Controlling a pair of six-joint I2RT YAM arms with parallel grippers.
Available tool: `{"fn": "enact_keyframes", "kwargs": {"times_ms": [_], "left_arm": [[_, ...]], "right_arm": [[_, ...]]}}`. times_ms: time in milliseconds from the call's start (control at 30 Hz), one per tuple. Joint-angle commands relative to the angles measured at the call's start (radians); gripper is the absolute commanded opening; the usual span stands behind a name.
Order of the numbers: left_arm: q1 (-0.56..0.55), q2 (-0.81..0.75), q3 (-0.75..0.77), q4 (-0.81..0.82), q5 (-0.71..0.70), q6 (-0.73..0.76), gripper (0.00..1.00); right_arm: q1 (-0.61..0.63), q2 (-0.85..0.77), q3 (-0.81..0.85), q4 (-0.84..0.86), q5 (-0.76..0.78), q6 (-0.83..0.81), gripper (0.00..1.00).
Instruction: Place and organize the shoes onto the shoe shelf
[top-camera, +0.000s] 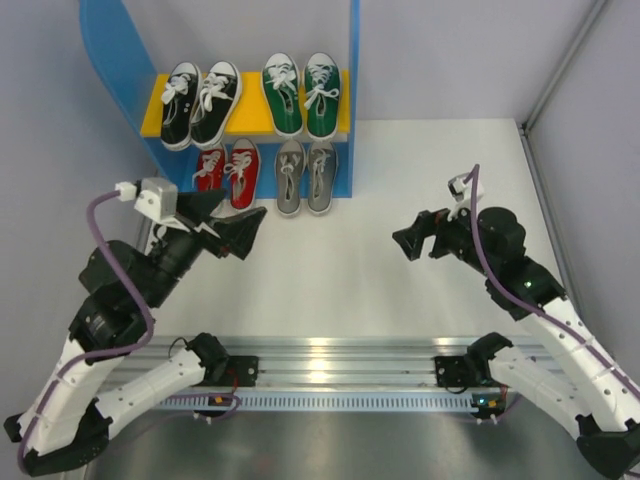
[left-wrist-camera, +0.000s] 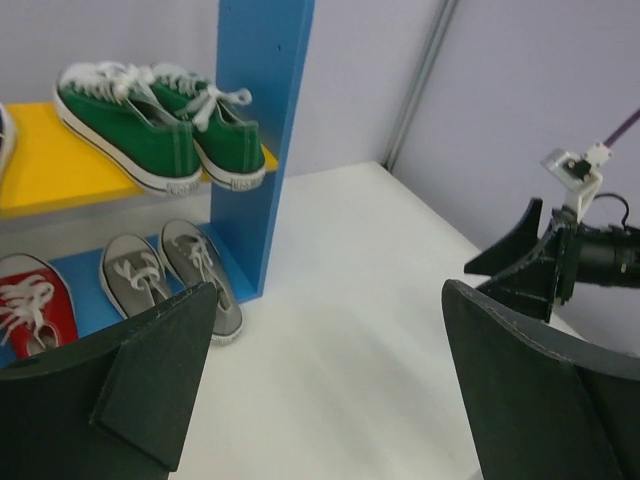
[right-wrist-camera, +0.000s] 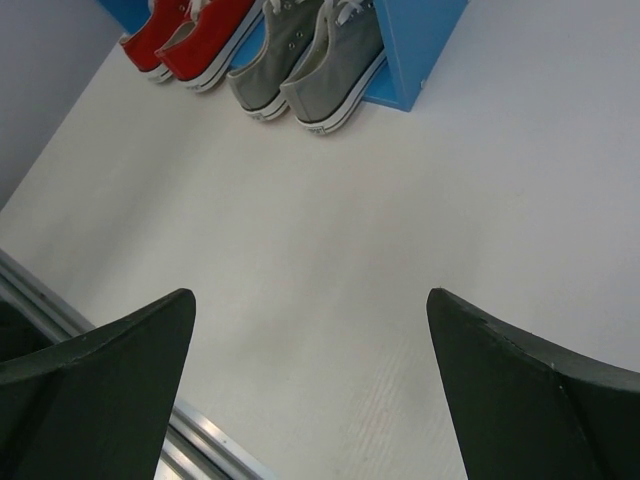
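The blue shoe shelf (top-camera: 120, 60) stands at the back left. On its yellow upper board (top-camera: 250, 120) sit the black shoes (top-camera: 200, 103) and the green shoes (top-camera: 302, 93). Below them, on the bottom level, lie the red shoes (top-camera: 228, 170) and the grey shoes (top-camera: 306, 175). My left gripper (top-camera: 235, 222) hovers open and empty just in front of the red pair. My right gripper (top-camera: 412, 240) is open and empty over bare table, right of the shelf. The left wrist view shows the green pair (left-wrist-camera: 160, 125), the grey pair (left-wrist-camera: 170, 275) and one red shoe (left-wrist-camera: 30, 310). The right wrist view shows the heels of the red pair (right-wrist-camera: 190, 35) and grey pair (right-wrist-camera: 310, 60).
An aluminium rail (top-camera: 340, 375) runs along the near edge between the arm bases. Grey walls close the back and the right, with a metal post (top-camera: 560, 70) in the corner. The shelf's tall right side panel (left-wrist-camera: 255, 140) rises beside the grey shoes.
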Motion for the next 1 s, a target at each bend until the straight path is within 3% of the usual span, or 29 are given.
{"fn": "enact_keyframes", "kwargs": {"times_ms": [0, 200, 333, 433, 733, 967], "left_arm": [[-0.002, -0.003, -0.072, 0.06, 0.115, -0.046, 0.99], [-0.002, -0.073, -0.161, 0.074, 0.051, -0.069, 0.99], [-0.002, -0.067, -0.207, 0.065, 0.085, -0.092, 0.99], [-0.002, -0.053, -0.219, 0.05, 0.033, -0.114, 0.99], [-0.002, 0.051, 0.055, 0.01, 0.036, -0.081, 0.99], [-0.002, 0.042, 0.109, 0.01, -0.026, -0.097, 0.99]], "right_arm": [[0.045, 0.022, 0.023, 0.057, 0.016, -0.018, 1.0], [0.072, 0.015, 0.008, 0.072, 0.052, -0.018, 0.99], [0.074, 0.022, 0.009, 0.106, 0.02, -0.015, 0.99], [0.074, 0.017, 0.03, 0.104, 0.023, -0.016, 1.0], [0.072, 0.025, 0.202, 0.057, -0.011, -0.038, 0.99], [0.074, 0.04, 0.247, 0.051, 0.003, -0.018, 0.99]]}}
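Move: The grey shoes, the last pair shelved, stand on the shelf's lower board. Their middle lies about 38 cm ahead of the left hand, roughly 10 cm to its right and some 38 cm below. From the right hand they are about 33 cm ahead, 33 cm to the left and 20 cm lower. Neither hand is at work on any shoe. The shelved shoes are left alone while both empty grippers, wide open, move in free air over the cleared table. The left hand sinks about 8 cm, edging slightly right and tipping down, then climbs back to a little above its start as it levels again. The right hand nearly hovers, easing slightly left, then rises some 9 cm, its fingers tilting up about 10 degrees. ##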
